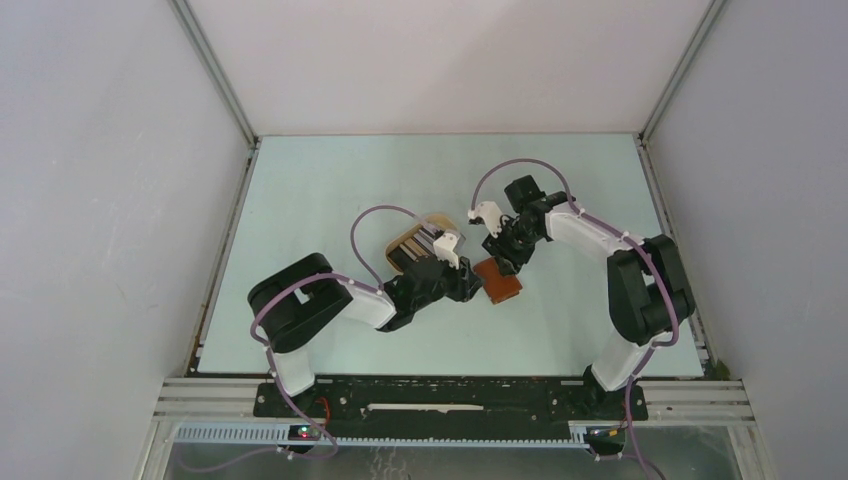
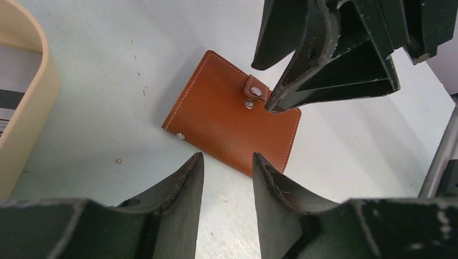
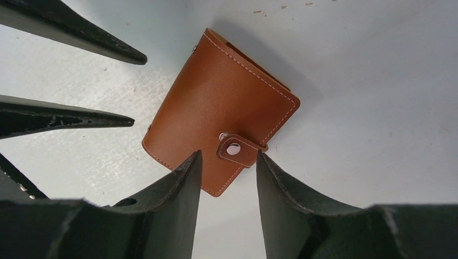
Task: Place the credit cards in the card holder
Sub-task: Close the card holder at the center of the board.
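The card holder (image 1: pixel 498 281) (image 2: pixel 227 118) (image 3: pixel 216 108), a brown leather wallet, lies folded shut on the table. Its snap tab (image 3: pixel 236 149) (image 2: pixel 255 90) rests over the cover at one long edge. My left gripper (image 1: pixel 470 283) (image 2: pixel 227 156) (image 3: pixel 139 90) is open at the holder's left edge, with bare table between its fingers. My right gripper (image 1: pixel 508 262) (image 3: pixel 227 154) (image 2: pixel 262 89) is open too and hovers over the tab side, holding nothing. The credit cards (image 1: pixel 410 243) (image 2: pixel 6 102) lie stacked in the tan tray.
The oval tan tray (image 1: pixel 393 250) (image 2: pixel 32 108) sits just left of and behind the left gripper. The two grippers face each other closely across the holder. Grey walls and metal rails (image 1: pixel 225 260) enclose the pale green table (image 1: pixel 330 180).
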{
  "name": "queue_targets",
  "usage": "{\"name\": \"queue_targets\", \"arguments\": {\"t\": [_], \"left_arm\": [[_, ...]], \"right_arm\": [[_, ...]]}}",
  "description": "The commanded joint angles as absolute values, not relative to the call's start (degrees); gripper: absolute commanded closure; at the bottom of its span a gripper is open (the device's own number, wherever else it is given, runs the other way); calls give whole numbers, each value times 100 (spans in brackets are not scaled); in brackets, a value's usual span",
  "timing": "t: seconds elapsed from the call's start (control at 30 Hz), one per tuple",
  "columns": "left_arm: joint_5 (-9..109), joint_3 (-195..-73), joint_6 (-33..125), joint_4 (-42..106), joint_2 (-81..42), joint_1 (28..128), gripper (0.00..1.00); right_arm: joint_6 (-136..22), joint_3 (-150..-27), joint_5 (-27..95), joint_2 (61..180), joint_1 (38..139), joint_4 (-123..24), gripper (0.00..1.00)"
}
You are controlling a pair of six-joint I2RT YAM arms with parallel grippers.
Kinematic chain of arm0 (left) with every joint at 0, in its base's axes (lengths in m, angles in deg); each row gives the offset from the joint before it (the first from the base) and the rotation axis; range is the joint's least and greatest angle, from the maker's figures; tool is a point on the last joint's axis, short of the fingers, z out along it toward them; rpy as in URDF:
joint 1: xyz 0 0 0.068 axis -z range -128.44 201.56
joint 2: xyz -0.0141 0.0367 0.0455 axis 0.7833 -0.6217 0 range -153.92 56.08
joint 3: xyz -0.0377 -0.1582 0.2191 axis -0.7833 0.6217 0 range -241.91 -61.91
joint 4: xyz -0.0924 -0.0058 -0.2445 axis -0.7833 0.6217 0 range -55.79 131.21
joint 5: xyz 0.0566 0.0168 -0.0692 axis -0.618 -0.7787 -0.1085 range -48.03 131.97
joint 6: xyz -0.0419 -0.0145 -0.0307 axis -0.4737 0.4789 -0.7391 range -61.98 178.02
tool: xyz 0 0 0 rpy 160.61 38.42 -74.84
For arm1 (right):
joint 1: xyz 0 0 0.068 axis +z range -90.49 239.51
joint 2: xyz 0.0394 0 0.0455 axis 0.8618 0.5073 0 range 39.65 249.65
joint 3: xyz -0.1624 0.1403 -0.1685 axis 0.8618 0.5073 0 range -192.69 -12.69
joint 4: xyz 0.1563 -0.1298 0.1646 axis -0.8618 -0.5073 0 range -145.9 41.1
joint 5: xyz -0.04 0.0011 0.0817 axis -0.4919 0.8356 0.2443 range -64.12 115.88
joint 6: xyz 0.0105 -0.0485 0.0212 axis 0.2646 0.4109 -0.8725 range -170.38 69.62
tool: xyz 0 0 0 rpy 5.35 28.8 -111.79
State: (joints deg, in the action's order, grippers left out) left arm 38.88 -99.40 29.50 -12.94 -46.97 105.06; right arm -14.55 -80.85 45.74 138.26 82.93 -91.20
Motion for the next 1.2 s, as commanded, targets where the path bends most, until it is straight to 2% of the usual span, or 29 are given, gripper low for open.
{"name": "queue_targets", "arguments": {"t": [0.0, 0.43, 0.9, 1.17], "left_arm": [[3763, -9873, 3015, -1518, -4412, 10513, 57], [3749, -9873, 3001, -1518, -4427, 10509, 57], [3760, -9886, 3003, -1518, -4438, 10512, 57], [3883, -9903, 3006, -1620, -4477, 10511, 57]], "right_arm": [[-1588, -8072, 4385, 13891, 8365, -8950, 50], [-1632, -8076, 4346, 14019, 8465, -8909, 54], [-1620, -8080, 4286, 13928, 8479, -8935, 100], [-1787, -8168, 4696, 13818, 8411, -9046, 100]]}}
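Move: The card holder's snap strap lies almost directly under the right hand's fingertips, about 2 cm down. The card holder's middle is some 2 cm left and 1 cm back of that hand, also about 2 cm below, and the card tray lies roughly 16 cm left and 6 cm ahead. From the left hand, the snap strap is about 4 cm ahead, 4 cm right and 2 cm lower. The right hand sinks about 1 cm towards the snap strap, then fully shuts its half-open fingers beside the stud. ##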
